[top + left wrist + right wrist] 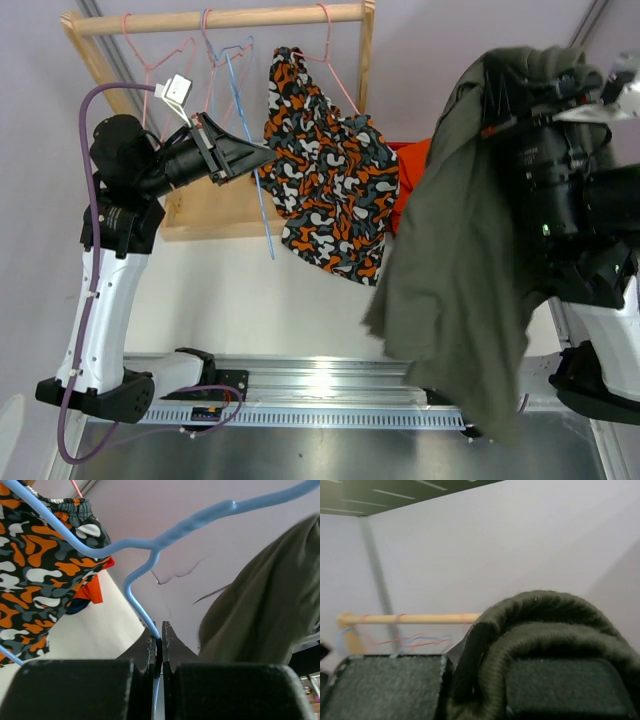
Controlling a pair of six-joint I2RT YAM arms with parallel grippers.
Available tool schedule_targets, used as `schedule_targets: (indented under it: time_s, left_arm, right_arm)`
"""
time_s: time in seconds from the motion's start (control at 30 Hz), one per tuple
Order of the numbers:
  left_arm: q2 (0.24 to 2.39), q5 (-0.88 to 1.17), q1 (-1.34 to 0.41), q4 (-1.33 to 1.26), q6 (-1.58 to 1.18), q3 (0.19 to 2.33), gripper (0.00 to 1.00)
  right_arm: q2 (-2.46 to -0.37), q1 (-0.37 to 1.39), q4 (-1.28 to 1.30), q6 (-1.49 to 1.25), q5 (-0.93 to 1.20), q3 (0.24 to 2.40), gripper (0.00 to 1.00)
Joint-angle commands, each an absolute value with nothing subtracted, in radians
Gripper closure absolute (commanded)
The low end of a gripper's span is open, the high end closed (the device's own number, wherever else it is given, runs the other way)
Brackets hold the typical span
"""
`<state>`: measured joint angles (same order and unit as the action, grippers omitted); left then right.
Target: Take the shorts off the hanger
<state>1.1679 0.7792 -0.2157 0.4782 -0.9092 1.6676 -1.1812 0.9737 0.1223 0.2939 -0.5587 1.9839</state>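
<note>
Olive green shorts hang from my raised right gripper, which is shut on their waistband; the fabric is pinched between the fingers, and both show in the right wrist view. Orange-black-white-grey blotch print shorts hang on a pink hanger from the wooden rod. Their elastic waist shows at the upper left of the left wrist view. My left gripper is shut on the wire of a bare blue hanger, pinched between the jaws. Plain orange shorts lie behind the print pair.
The wooden rack stands at the back left, with more bare pink hangers on its rod. The olive fabric hangs down over the metal rail near the arm bases.
</note>
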Motion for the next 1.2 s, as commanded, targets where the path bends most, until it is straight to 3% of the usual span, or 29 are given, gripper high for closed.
schedule_targets:
  time_s: [0.0,0.23,0.33,0.5,0.8,0.83,0.9,1.0,1.17]
  left_arm:
    - [1.146,0.765,-0.219,0.499,-0.796,1.683,1.00]
    - [1.176,0.782,-0.219,0.511,-0.726,1.694,1.00]
    - [1.201,0.805,-0.219,0.514,-0.709,1.701,1.00]
    - [1.232,0.816,-0.219,0.519,-0.689,1.721,1.00]
    - [1.302,0.830,-0.222,0.454,-0.741,1.770,1.00]
    - [1.325,0.830,-0.225,0.453,-0.742,1.790,1.00]
    - [1.353,0.830,-0.229,0.454,-0.745,1.839,1.00]
    - [1.426,0.821,-0.230,0.465,-0.739,1.943,1.00]
    - [1.583,0.877,-0.226,0.368,-0.816,2.069,1.00]
  right_arm:
    - [-1.303,0.820,0.206,0.356,-0.432,2.104,1.00]
    - [-1.530,0.436,0.265,0.243,-0.200,2.376,1.00]
    - [-1.600,0.235,0.229,0.174,-0.134,2.379,1.00]
    - [-1.585,0.097,0.053,0.049,-0.057,2.111,1.00]
    - [-1.491,0.077,-0.175,-0.150,-0.022,1.523,1.00]
    - [-1.491,0.078,-0.176,-0.173,-0.018,1.484,0.76]
    - [-1.543,0.075,-0.064,-0.231,0.026,1.457,0.02]
    - [-1.586,0.081,0.037,-0.290,0.066,1.386,0.01]
    - [-1.450,0.144,-0.144,-0.363,0.103,1.024,0.01]
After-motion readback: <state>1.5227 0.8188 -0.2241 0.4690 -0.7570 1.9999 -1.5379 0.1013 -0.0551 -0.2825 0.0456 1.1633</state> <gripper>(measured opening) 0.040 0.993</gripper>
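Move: The right hand, high up with the olive shorts in its grip, has the red bin about 26 cm ahead, 6 cm right and 60 cm below. Orange shorts in the bin lie 22 cm ahead, 3 cm right, 55 below; the camouflage shorts hang 10 ahead, 24 left, 33 below. From the left hand, holding a blue hanger, the wooden rail runs some 18 cm straight ahead and 8 above, the camouflage shorts 9 ahead, 8 right, 17 below. Right hand sweeps 30 cm forward, plunges 45 into the bin, opening; left dips, then carries hanger forward railward. ##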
